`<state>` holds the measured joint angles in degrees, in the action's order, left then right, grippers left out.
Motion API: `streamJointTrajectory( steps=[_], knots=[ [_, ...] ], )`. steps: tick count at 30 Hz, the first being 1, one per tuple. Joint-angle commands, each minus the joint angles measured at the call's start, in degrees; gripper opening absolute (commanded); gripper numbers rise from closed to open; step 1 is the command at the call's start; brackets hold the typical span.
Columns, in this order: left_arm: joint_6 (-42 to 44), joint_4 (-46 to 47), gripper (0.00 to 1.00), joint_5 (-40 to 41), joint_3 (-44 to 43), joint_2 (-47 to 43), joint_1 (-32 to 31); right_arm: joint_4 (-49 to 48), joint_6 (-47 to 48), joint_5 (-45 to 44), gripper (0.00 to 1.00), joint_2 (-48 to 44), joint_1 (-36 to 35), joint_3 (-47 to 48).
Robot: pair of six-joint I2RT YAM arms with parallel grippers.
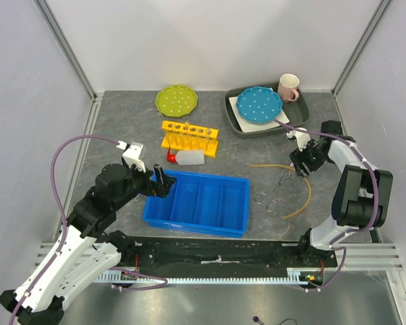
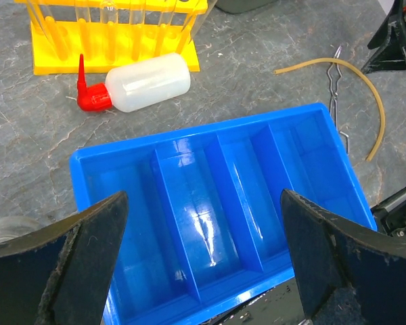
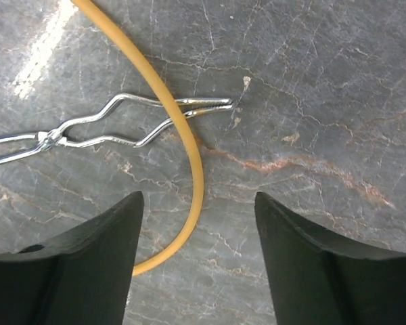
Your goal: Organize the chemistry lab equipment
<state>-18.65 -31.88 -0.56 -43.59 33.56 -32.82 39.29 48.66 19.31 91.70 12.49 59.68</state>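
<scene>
The yellow test-tube rack [image 1: 189, 137] [image 2: 115, 40] stands mid-table with clear tubes in its holes. In front of it the white squeeze bottle [image 1: 188, 158] [image 2: 145, 82] lies on its side, red cap to the left. Metal tongs [image 1: 274, 191] [image 3: 122, 122] lie right of the blue divided bin [image 1: 197, 202] [image 2: 216, 203], and the tan rubber tube [image 1: 271, 165] [image 3: 193, 156] curves over them. My left gripper [image 1: 164, 183] [image 2: 203, 196] hangs open above the bin's left end. My right gripper [image 1: 303, 162] [image 3: 197, 198] is low over the tube, jaws apart on either side of it without touching.
A green dotted plate [image 1: 176, 100] sits at the back. A grey tray [image 1: 237, 122] at the back right holds a blue dotted plate [image 1: 259, 103], and a pink-handled mug [image 1: 288, 87] stands behind it. White walls enclose the table on three sides.
</scene>
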Motion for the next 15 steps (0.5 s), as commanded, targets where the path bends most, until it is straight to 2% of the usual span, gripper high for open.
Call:
streamJointTrajectory(
  steps=[1,14,15],
  knots=[
    [-1.21,-0.03,1.0,-0.76,0.18,-0.51,0.21,-4.13,2.05,1.08,0.7,2.86,-0.19,0.0],
    [-1.21,-0.9,1.0,-0.23,-1.58,-0.43,0.21,-3.25,2.49,2.84,0.38,9.37,-0.63,1.32],
    [-1.21,-0.99,1.0,-0.41,-1.67,-0.43,0.21,-2.64,2.75,3.01,0.34,9.63,-0.63,1.32]
  ],
)
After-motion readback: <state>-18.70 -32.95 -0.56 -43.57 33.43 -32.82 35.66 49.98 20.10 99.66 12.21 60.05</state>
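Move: The yellow tube's near-forward bend lies almost straight below the right gripper, about 4 cm down and 1 cm ahead. The metal tongs pass beneath the tube; their middle is some 8 cm left and 5 cm back of that gripper. The grey tray is about 24 cm ahead and 14 cm left, both some 4 cm below. From the left gripper, the tube's bend is roughly 50 cm right, 12 cm ahead and 22 cm down. Lower the right gripper about 4 cm, almost straight down, onto the yellow tube just beside the tongs' tips, then stop with the fingertips astride the tube close above the table. Keep closing the already narrowing fingers all the way down and after, from about three quarters open to well under half, without pinching the tube yet. ##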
